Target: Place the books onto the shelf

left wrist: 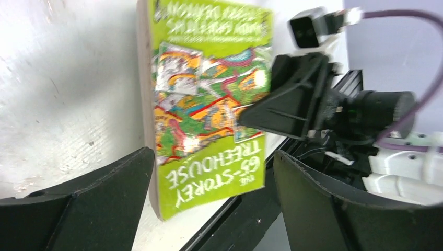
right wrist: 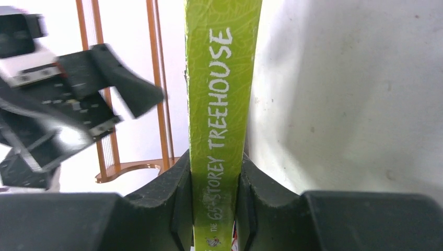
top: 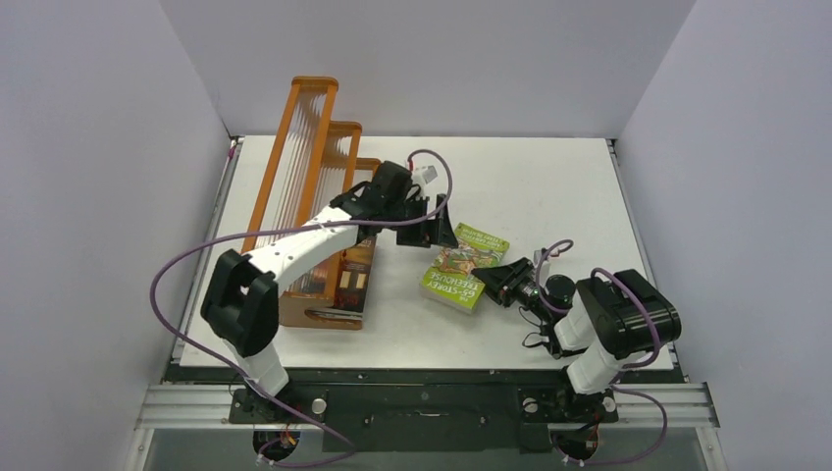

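Observation:
A bright green illustrated book (top: 463,267) is held tilted above mid-table, titled "The 65-Storey Treehouse" (left wrist: 209,104). My right gripper (top: 500,280) is shut on its spine (right wrist: 222,104), one finger pressed to each side (right wrist: 216,172). The left gripper (top: 432,228) hovers by the book's far left corner with its jaws wide open (left wrist: 211,157) and nothing between them. The orange-brown wooden shelf (top: 304,157) stands at the left, its posts (right wrist: 156,104) also showing in the right wrist view. Dark book covers (top: 353,280) sit in its lowest tier; the other books are hidden.
The left arm (top: 294,245) stretches across the shelf's front tier. The right arm's base and purple cables (top: 613,324) crowd the near right corner. Grey walls close in the table (top: 549,177) on three sides.

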Motion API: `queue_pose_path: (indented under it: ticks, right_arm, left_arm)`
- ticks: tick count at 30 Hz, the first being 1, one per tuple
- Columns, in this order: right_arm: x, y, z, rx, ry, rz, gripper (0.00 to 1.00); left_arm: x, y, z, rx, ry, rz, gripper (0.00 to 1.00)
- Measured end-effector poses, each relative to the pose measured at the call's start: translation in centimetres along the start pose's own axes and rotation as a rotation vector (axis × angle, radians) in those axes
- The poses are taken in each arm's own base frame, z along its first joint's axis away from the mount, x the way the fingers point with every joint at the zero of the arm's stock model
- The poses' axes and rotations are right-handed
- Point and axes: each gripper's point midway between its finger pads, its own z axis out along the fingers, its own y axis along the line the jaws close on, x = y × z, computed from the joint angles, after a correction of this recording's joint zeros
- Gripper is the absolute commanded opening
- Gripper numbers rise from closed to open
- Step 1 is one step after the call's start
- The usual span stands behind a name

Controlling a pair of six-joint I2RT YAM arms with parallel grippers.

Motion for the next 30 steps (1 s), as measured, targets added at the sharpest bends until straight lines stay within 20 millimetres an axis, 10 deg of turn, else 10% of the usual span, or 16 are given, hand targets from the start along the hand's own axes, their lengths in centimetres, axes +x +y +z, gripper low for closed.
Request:
queue_pose_path:
  ticks: [4, 8, 16, 21, 30]
  right_arm:
    - [-0.3, 1.1, -0.1, -0.017, -0.017, -0.041, 0.00]
    - [-0.6, 3.0, 0.5, -0.012, -0.033, -0.127, 0.00]
    - [2.5, 14.4, 4.3, -0.149, 0.049, -0.401, 0.00]
    - [6.7, 16.2, 8.6, -0.236, 0.204, -0.362, 0.00]
    - [14.4, 9.9, 12.2, -0.090, 0.434, -0.298, 0.00]
  left_arm:
    - [-3.7, -4.9, -5.5, 0.001, -0.146, 0.141, 0.82]
    - [-7.8, -9.8, -15.1, 0.012, -0.390, 0.272, 0.81]
    - [-8.5, -11.5, -31.4, -0.049, -0.789, 0.339, 0.78]
    - [-7.3, -9.8, -32.9, -0.101, -0.833, 0.307, 0.78]
    - [-6.4, -6.0, -30.4, -0.195, -0.756, 0.229, 0.78]
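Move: Already pinching the green Treehouse book, whose middle is about 4 cm left and 2 cm ahead, the right hand faces its place on top of the flat book stack in the shelf's lowest tier: about 28 cm straight left and 2 cm higher. The shelf's near end panel stands beside that stack, also 28 cm left but 9 cm back. From the left hand, open and clear of the book, the same place is some 21 cm left, 8 cm back and 4 cm below. Carrying the Treehouse book by its spine side, the right hand arcs up by about 15 cm and leftwards towards the shelf, then sinks again over the stack's open side, ending some 19 cm left and turned about 25 degrees counter-clockwise, grip kept. The left hand, fingers staying open, clears the way with a fast sweep up and left over the shelf, easing down slightly at the end as its wrist swings round. ##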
